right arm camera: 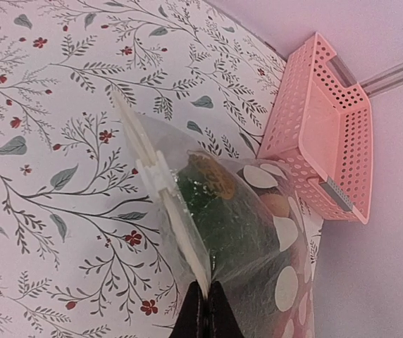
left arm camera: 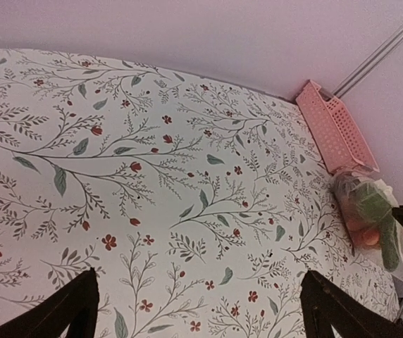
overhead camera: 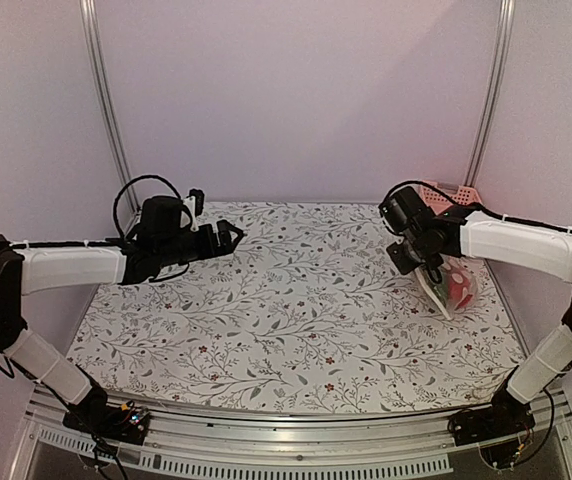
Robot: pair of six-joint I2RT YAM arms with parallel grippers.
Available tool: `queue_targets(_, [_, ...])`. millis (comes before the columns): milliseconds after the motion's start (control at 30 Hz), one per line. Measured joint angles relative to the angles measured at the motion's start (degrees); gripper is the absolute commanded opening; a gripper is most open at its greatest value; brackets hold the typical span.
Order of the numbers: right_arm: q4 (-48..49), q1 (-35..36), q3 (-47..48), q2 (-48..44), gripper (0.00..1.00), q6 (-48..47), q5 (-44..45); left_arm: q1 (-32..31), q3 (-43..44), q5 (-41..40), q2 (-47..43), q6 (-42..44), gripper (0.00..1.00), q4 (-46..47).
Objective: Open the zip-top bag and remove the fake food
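Note:
The clear zip-top bag (right arm camera: 258, 232) hangs from my right gripper (right arm camera: 206, 299), whose jaws are shut on the bag's zip strip (right arm camera: 166, 204) near one end. Fake food shows through the plastic: a dark green piece (right arm camera: 219, 211) and red and orange pieces (overhead camera: 459, 285). From above, the bag (overhead camera: 451, 288) is at the right side of the table, just in front of the pink basket. My right gripper (overhead camera: 428, 272) is at its left edge. My left gripper (overhead camera: 234, 236) is open and empty at the far left, above the table. The bag also shows in the left wrist view (left arm camera: 370, 218).
A pink slatted basket (right arm camera: 328, 127) stands against the back right wall, also seen from above (overhead camera: 451, 190) and in the left wrist view (left arm camera: 335, 127). The floral tablecloth (overhead camera: 296, 300) covers the table. Metal frame posts (overhead camera: 106, 100) stand at the back corners.

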Motion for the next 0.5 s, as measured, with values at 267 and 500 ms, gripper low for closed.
queue_targets(267, [-1.01,1.51,4.28,-7.37,0.0,-2.38,-11.89,0.0,-1.31,1.75,-0.63,0.61,1.0,2.62])
queue_targets(500, [1.16,1.77,4.59,-12.83,0.0,-5.92,-26.75,0.0,-3.26,5.73,-2.47,1.97,1.0,6.54])
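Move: The right hand already holds the zip-top bag by its zip edge; the bag hangs with its middle some 8 cm below, 6 cm right and 3 cm ahead. The open middle of the table lies about 20 cm to this hand's left, level ahead and 13 cm down; the pink basket is roughly 22 cm ahead, 17 cm right and 7 cm lower. From the left hand, that open middle is around 20 cm right, level ahead, 14 cm below. The right hand, keeping its pinch, lifts the bag about 10 cm while swinging left, turning counter-clockwise and easing back. ##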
